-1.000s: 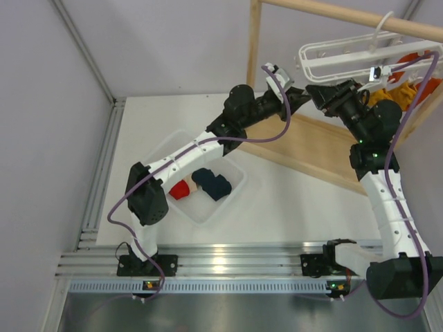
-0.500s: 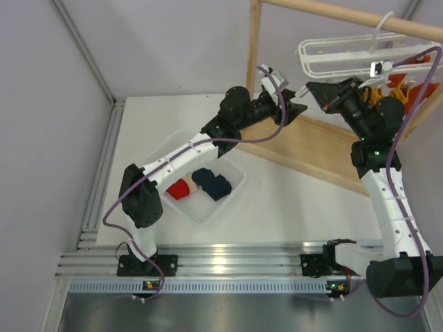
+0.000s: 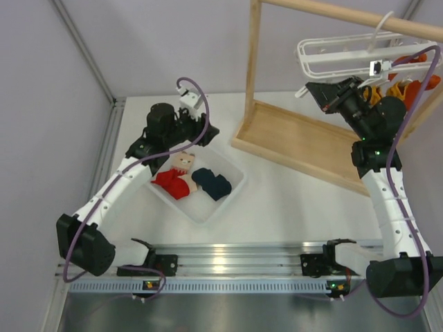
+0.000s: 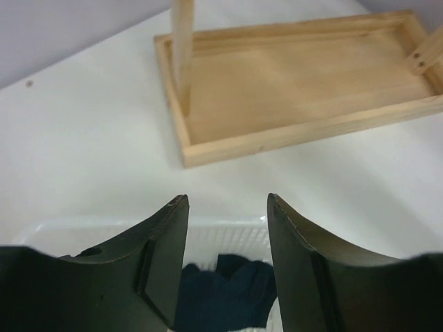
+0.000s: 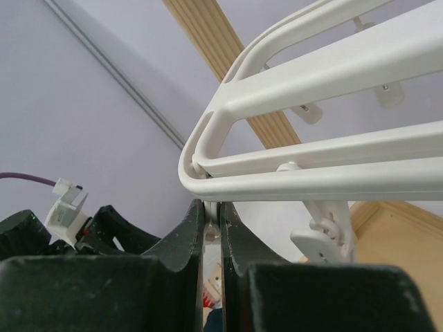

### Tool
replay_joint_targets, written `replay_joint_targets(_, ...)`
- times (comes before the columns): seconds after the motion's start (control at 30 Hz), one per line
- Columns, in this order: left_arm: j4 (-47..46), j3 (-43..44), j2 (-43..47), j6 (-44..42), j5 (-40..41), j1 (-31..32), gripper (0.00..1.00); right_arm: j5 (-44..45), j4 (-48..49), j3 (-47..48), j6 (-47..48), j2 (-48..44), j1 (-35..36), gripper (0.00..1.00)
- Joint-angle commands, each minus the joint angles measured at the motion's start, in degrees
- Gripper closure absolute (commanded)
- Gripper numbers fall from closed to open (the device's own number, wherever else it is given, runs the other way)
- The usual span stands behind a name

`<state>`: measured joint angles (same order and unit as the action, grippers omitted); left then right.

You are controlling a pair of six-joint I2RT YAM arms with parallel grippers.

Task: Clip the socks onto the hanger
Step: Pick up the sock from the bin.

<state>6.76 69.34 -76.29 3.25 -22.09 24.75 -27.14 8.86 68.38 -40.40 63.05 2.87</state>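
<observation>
In the top view the white hanger (image 3: 339, 59) hangs from the wooden bar at the upper right. My right gripper (image 3: 313, 90) is at its left corner, shut on a small white clip (image 5: 211, 216) under the hanger frame (image 5: 311, 173). The right gripper (image 5: 212, 207) has its fingers pressed flat against that clip. The red sock (image 3: 172, 181) with its beige face part and the navy sock (image 3: 212, 183) lie in the bin. My left gripper (image 3: 201, 131) hovers open over the bin's far edge. In the left wrist view the navy sock (image 4: 228, 294) shows below the open left gripper (image 4: 227, 204).
The socks lie in a clear white bin (image 3: 225, 200) at the table's left centre. The light wooden rack has a tray base (image 3: 297, 145) and an upright post (image 3: 252, 62). Orange and yellow socks (image 3: 408, 86) hang at the hanger's right end. Another clip (image 5: 325, 238) dangles beside the held one.
My left arm has swung from the hanger back down over the bin, its jaws now wider apart. My right gripper has closed on the clip. The red sock is now uncovered.
</observation>
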Motion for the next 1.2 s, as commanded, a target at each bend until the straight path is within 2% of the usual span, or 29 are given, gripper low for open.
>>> replay_joint_targets(0.0, 12.0, -3.7, 2.6, 0.3, 16.1, -1.4, 0.46, -0.2, -0.2, 1.9, 2.8, -1.4, 0.0, 1.00)
replay_joint_targets(0.13, 18.4, -4.7, -1.0, 4.4, 24.4, -5.7, 0.49, -0.2, -1.0, 1.9, 3.6, -1.3, -0.1, 1.00)
replay_joint_targets(0.3, 16.9, -4.7, -8.9, 3.5, 22.6, -11.6, 0.53, -0.5, -1.4, 2.5, 4.4, -0.8, 0.0, 1.00)
replay_joint_targets(0.43, 13.4, -2.9, -15.8, 0.0, 22.4, -12.0, 0.53, -0.3, -1.8, 2.8, 5.1, -0.7, -0.1, 1.00)
replay_joint_targets(0.6, 13.9, 1.6, -25.2, -2.4, 22.4, -12.1, 0.53, -0.2, -3.0, 3.4, 6.2, -0.6, 0.0, 1.00)
replay_joint_targets(0.8, 14.9, 1.8, -30.2, -1.8, 22.4, -12.3, 0.54, -0.1, -3.9, 3.7, 7.4, -0.6, -0.1, 1.00)
replay_joint_targets(0.93, 14.9, 1.1, -31.5, -2.0, 20.3, -12.4, 0.67, 0.1, -4.0, 3.3, 7.5, -0.8, -0.1, 1.00)
replay_joint_targets(0.97, 14.9, 1.4, -31.6, -2.1, 19.8, -12.4, 0.75, 0.1, -4.0, 3.2, 7.5, -0.9, -0.1, 1.00)
replay_joint_targets(1.07, 15.4, 1.9, -30.1, -2.7, 17.7, -12.4, 0.91, -0.1, -4.1, 3.1, 7.6, -1.0, -0.1, 1.00)
replay_joint_targets(1.17, 17.6, 3.0, -25.4, -4.2, 17.1, -12.4, 0.98, -0.4, -3.9, 3.0, 7.5, -1.1, -0.1, 1.00)
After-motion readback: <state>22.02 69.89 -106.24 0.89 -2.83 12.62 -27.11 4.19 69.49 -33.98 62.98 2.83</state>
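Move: The beige bear sock lies in the bin about 14 cm to the left gripper's left, 5 cm farther ahead and some 28 cm below. The red sock is about 9 cm nearer the base than the bear sock and 4 cm to its left; the navy socks lie 8 cm nearer and 11 cm to its right. From the right gripper, up at the hanger's corner, the bear sock is about 42 cm left, 5 cm ahead and 42 cm down. Swing the half-open left gripper left over the bin while lowering it, then straight down onto the bear sock, about 27 cm down in all and 14 cm left, turning the wrist some 50 degrees so the fingers point steeply down. At the bottom, close them to pinch the sock's fabric. Keep the right gripper's hold on the hanger's corner. ##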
